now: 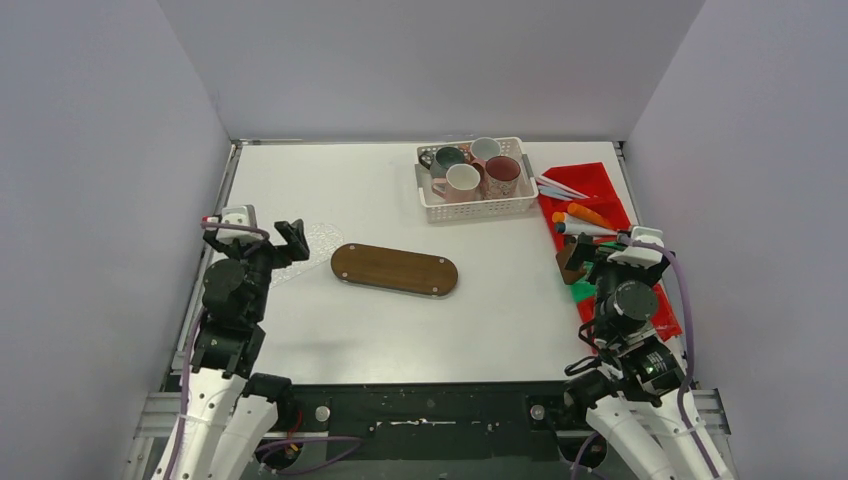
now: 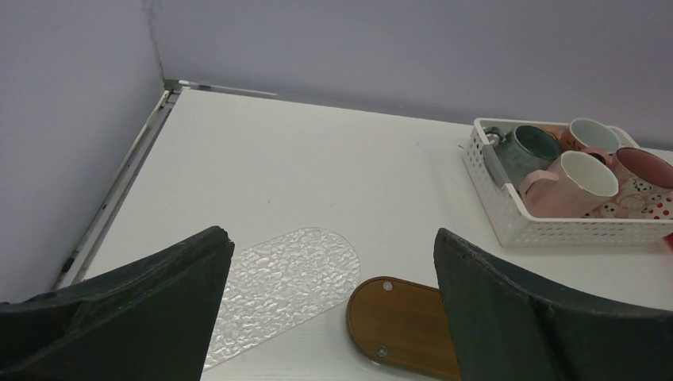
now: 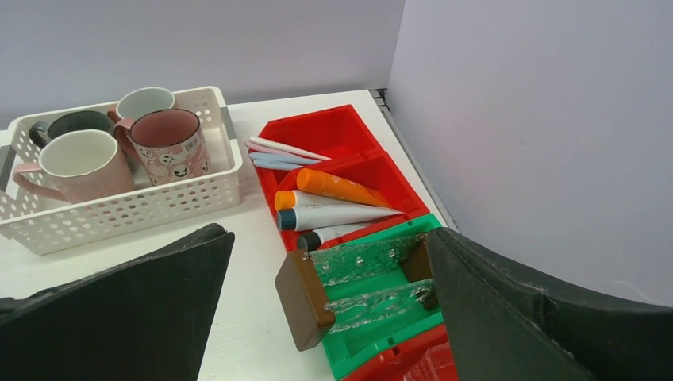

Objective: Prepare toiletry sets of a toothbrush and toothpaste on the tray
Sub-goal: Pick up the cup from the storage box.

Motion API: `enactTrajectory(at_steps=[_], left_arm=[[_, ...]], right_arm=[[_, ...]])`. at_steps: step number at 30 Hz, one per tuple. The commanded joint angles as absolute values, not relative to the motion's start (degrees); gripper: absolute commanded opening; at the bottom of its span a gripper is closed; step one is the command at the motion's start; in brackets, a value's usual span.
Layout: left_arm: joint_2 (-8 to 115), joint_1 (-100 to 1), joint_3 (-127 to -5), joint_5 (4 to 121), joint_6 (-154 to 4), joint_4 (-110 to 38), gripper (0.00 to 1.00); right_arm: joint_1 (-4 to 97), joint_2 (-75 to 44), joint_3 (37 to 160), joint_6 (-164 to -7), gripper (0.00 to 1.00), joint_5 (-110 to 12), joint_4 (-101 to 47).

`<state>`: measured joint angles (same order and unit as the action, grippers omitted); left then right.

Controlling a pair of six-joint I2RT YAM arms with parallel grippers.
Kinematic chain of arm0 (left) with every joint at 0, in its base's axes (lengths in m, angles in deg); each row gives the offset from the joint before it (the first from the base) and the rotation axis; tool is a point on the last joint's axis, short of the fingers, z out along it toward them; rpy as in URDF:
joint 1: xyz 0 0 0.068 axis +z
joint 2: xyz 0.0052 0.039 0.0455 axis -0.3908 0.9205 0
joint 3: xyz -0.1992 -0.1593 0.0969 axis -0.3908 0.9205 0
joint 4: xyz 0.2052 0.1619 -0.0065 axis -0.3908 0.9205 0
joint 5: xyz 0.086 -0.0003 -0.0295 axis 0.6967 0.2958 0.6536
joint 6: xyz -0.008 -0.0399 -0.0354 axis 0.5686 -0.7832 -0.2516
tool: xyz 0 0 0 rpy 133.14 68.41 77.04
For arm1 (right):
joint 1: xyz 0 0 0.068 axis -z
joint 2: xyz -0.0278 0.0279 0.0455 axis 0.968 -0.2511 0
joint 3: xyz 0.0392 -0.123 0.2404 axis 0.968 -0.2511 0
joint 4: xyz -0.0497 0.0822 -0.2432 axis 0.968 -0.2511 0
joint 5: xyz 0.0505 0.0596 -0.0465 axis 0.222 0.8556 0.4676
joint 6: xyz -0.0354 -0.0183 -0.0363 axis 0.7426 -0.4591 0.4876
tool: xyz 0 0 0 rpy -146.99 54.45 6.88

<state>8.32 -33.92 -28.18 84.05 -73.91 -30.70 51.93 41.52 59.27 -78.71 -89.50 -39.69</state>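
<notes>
Several mugs stand in a white basket (image 1: 478,207): pinkish-white (image 3: 79,163), dark green (image 3: 71,123), maroon patterned (image 3: 171,143) and white (image 3: 143,101). Toothbrushes (image 3: 286,151) and toothpaste tubes (image 3: 337,214) lie in a red organizer (image 1: 600,180) at the right. The wooden oval tray (image 1: 395,269) lies bare mid-table. My left gripper (image 1: 255,232) hovers open left of the tray, nothing between its fingers (image 2: 159,302). My right gripper (image 1: 622,262) is open over the organizer's near end, also holding nothing.
A clear textured oval plate (image 2: 286,278) lies just left of the wooden tray (image 2: 401,325). A wood-and-clear holder (image 3: 365,290) sits in a green compartment below my right gripper (image 3: 329,236). Grey walls close in the table on three sides.
</notes>
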Motion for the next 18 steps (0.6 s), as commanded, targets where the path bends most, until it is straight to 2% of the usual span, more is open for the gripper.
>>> enactTrajectory(at_steps=[1,8,18], left_arm=[[14.4,-33.6,-33.9,76.2,-73.9,-33.2,0.97],[29.8,-33.9,-41.9,65.6,-76.9,-30.8,0.97],[45.8,-39.1,-53.5,62.1,-77.5,-30.8,0.97]], right_arm=[[52.5,43.1,59.1,-78.9,1.00,-88.0,-37.6],[52.6,43.0,59.3,-78.9,1.00,-85.0,-37.7],[52.5,42.5,59.4,-80.4,1.00,-82.3,-38.0]])
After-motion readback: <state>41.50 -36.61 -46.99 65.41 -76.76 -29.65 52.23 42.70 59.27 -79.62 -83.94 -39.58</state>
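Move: The pale pink cup at the near left of the storage box stands about 37 cm ahead of the left gripper, 39 cm to its right and some 23 cm lower. The green cup is roughly 8 cm beyond it and 2 cm farther left, the patterned cup about 12 cm to its right and 3 cm farther out. The brown board lies around 14 cm ahead of the left gripper and 24 cm to its right. From the right gripper the pale pink cup is about 40 cm ahead and 28 cm to the left. Swing the wide-open left gripper diagonally right and forward through free air towards the cups in the storage box, nearly 10 cm right and about 9 cm forward, sinking only slightly. On the way, turn it clockwise some 20 degrees and tip the fingers down about 15, touching nothing. ##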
